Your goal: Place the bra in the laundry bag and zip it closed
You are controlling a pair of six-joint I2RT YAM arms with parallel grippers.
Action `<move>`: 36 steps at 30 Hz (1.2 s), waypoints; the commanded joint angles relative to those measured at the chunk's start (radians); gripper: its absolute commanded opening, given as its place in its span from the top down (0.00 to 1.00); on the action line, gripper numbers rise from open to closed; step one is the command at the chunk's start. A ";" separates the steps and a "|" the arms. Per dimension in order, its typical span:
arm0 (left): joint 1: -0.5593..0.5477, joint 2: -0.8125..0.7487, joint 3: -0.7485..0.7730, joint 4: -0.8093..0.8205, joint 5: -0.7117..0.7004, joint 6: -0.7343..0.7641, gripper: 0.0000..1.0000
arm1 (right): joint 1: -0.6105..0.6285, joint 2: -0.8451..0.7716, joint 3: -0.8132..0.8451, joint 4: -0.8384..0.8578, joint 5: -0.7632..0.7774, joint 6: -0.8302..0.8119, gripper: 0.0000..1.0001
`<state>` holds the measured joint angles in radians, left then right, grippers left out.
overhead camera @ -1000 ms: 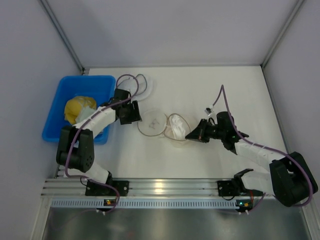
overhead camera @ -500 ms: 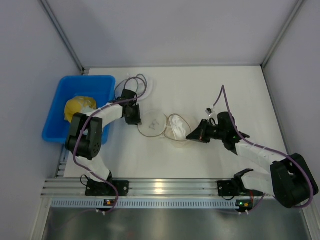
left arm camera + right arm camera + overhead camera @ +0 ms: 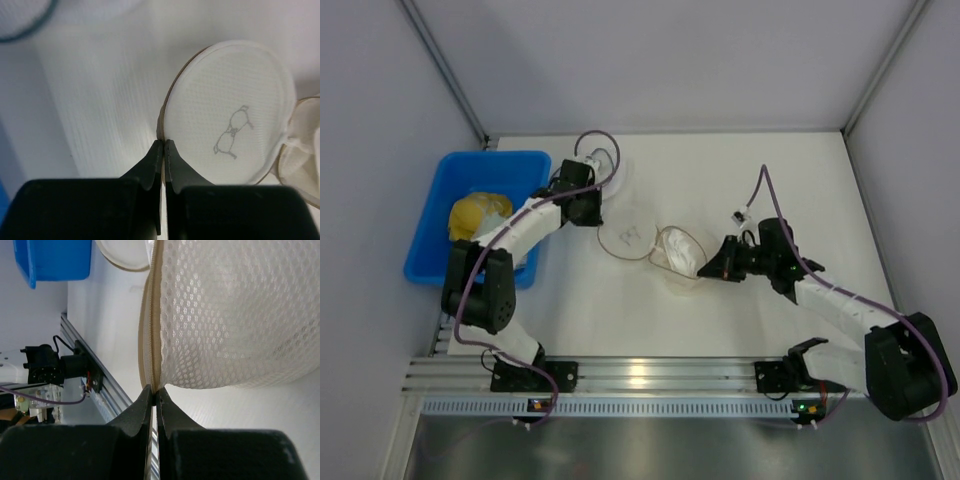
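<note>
The laundry bag lies open like a clamshell in mid-table. Its flat lid [image 3: 630, 238], mesh with a small printed bra mark [image 3: 231, 131], is tilted up. My left gripper [image 3: 601, 224] is shut on the lid's tan rim [image 3: 163, 144]. The other half [image 3: 680, 258] bulges with white fabric, apparently the bra [image 3: 676, 254]; in the right wrist view only bulging mesh [image 3: 235, 315] shows. My right gripper [image 3: 708, 268] is shut on that half's tan zip rim [image 3: 154, 389]. I see no zip pull.
A blue bin [image 3: 490, 160] at the left holds a yellow cloth bundle [image 3: 475, 218]. A round mesh pouch with a black rim [image 3: 608, 168] lies behind the left wrist and shows in the left wrist view [image 3: 20, 20]. Grey walls enclose the table.
My left arm has swung towards the back and closed on the lid's rim, raising the lid a little. My right gripper has shifted slightly right with the rim in it.
</note>
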<state>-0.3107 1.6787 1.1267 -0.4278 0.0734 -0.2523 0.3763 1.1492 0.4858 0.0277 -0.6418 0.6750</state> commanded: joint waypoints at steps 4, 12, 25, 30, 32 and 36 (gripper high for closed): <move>-0.047 -0.213 0.174 -0.015 -0.098 0.215 1.00 | -0.020 -0.040 0.079 -0.025 -0.019 -0.086 1.00; -0.357 -0.372 0.134 -0.014 -0.276 0.450 1.00 | -0.022 -0.032 0.126 -0.058 -0.033 -0.100 1.00; -0.631 -0.288 0.123 0.035 -0.524 0.731 1.00 | -0.022 0.070 0.099 0.060 -0.133 -0.051 0.94; -0.745 -0.192 0.150 0.075 -0.546 0.754 1.00 | -0.028 0.067 0.072 0.056 -0.206 -0.006 0.58; -0.792 -0.145 0.147 0.112 -0.572 0.785 1.00 | -0.091 0.066 0.108 -0.020 -0.280 -0.075 0.55; -0.843 -0.070 0.165 0.139 -0.560 0.785 1.00 | -0.313 0.050 0.190 -0.328 -0.363 -0.288 0.53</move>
<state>-1.1267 1.5894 1.2419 -0.3664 -0.4656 0.5041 0.2123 1.2224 0.5873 -0.1040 -0.9073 0.5663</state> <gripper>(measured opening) 0.022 0.467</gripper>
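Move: The left hand already pinches the outer left rim of the bag's round lid flap; the bra in the open bag lies about 18 cm to its right, 6 cm back and 4 cm lower, with the lid logo some 7 cm right and 3 cm back. The blue bin stands roughly 27 cm to its left, level with it. From the right hand, which already grips the rim at the bag's right side, the bra is about 5 cm ahead, 6 cm left and 6 cm lower. Keeping its pinch on the lid rim, the left hand sweeps it up nearly 20 cm with a small forward start, then carries it back and to the right over the bag opening and lowers it partway towards the right hand's side, ending some 20 cm right, 10 cm back and 11 cm above its start, the wrist swung strongly clockwise and its fingers tilted up. The right hand first holds its rim and lifts it a couple of centimetres, then opens its fingers to about half, lets go of the bag rim and starts drawing off to the right as the left fingers come in beside it. ##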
